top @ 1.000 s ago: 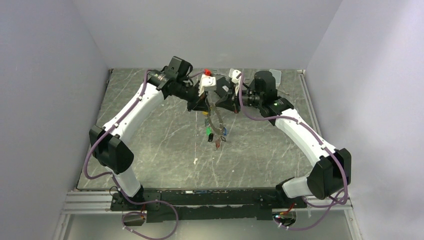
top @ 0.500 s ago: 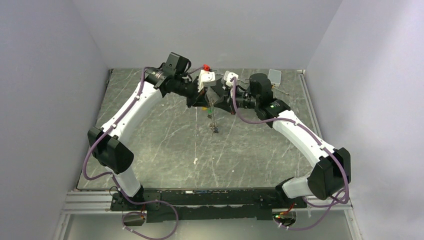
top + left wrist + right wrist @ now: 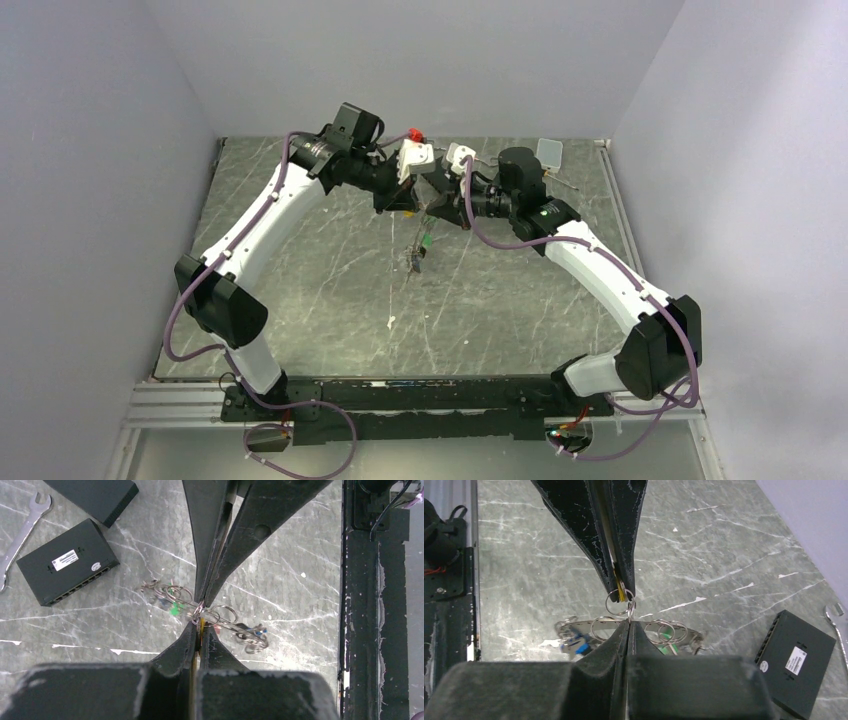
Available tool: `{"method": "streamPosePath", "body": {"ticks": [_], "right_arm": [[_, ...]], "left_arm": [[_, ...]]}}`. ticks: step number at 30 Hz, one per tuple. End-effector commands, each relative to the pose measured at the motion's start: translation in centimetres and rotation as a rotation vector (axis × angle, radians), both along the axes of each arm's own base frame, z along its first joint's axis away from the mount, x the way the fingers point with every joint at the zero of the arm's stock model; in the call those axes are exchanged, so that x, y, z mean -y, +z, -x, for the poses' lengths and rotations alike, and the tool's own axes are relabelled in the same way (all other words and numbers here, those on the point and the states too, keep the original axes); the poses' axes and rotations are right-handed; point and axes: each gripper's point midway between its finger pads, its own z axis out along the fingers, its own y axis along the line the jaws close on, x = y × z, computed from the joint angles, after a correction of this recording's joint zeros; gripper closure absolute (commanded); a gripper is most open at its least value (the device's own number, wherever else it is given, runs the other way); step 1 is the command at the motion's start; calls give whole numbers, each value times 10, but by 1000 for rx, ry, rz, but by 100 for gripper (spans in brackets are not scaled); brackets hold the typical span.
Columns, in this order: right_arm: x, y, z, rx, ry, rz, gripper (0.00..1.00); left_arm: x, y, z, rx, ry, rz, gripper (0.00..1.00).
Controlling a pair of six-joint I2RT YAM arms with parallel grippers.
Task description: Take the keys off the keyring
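My left gripper is shut on a yellow key, of which only a thin edge shows between the pads. Facing it tip to tip, my right gripper is shut on the keyring at a small split ring. Both grippers meet high over the back middle of the table. The keyring hangs below them as a thin curved hoop with several small rings. A green key and a blue key dangle from it. In the top view the bunch hangs just under the joined fingertips.
A black flat box lies on the table beside a silver wrench, and a second black box lies beyond. A pale square pad lies at the back edge.
The right arm has barely moved, and the two grippers are still close together. The hanging bunch has swung from a spread-out fan into a tight cluster, slightly leftward.
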Motion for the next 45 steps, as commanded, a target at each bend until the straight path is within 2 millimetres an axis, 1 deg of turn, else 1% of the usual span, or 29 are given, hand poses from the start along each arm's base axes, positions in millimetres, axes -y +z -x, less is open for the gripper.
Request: {"method": "streamPosePath", "body": {"ticks": [1,2,3,6,10,13,16,18,21,23,26,30,32,37,40,45], "right_arm": [[-2,7,11,-12,48,-31,93],[-2,6,14,-19,65,-32,85],[-3,5,17,-24,75,-30,80],[-2,3,24,-38,103,-27,70],[2,6,27,-48,123,-30,62],[7,14,26,-45,139,-50,61],[12,21,24,-34,151,-71,60],[16,23,25,-31,174,-89,60],[18,19,27,-29,193,-95,60],[19,16,30,-35,207,-99,60],[18,12,36,-42,234,-107,59],[17,6,42,-63,262,-124,54],[16,4,45,-71,274,-129,53],[14,0,54,-73,314,-134,53],[13,-2,59,-68,332,-128,52],[8,-4,66,-46,362,-113,52]], "left_arm": [[0,29,-5,124,-22,27,100],[-1,28,-4,131,-31,23,100],[-2,28,-3,139,-43,18,100],[-5,20,1,171,-85,-12,100],[-11,2,9,175,-144,-108,100],[-15,-5,15,214,-193,-159,100],[-20,-15,28,311,-290,-215,100],[-23,-15,29,443,-340,-248,100],[-22,-12,34,593,-401,-239,100],[-18,-7,35,682,-416,-222,100],[-10,0,43,784,-448,-192,100],[0,6,53,872,-489,-166,100],[4,9,55,908,-495,-161,100],[7,12,58,933,-514,-159,100],[9,17,60,957,-516,-147,100],[11,21,66,989,-535,-137,100]]}}
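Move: The left fingers already pinch the yellow key and its small ring, which lie about 3 cm left of the right hand point and level with it fore and aft. The steel keyring hangs below: its middle is roughly 6 cm under the left hand, 2 cm right and 1 cm back; from the right hand it is 5 cm down, 1 cm left, 1 cm back. From the right hand, the green key is about 3 cm ahead, 1 cm left and the blue key 4 cm back, 1 cm left, both some 7 cm lower. Back by about 5 cm and slightly down goes the right hand, its fingers opening to roughly half and letting go of the ring links, with a small shift right on the way. The left keeps its pinch on the yellow key and ring, dips some 5 cm while drawing back 6 cm, then rises most of that again, rolling nearly 60 degrees clockwise as seen along its fingers. ##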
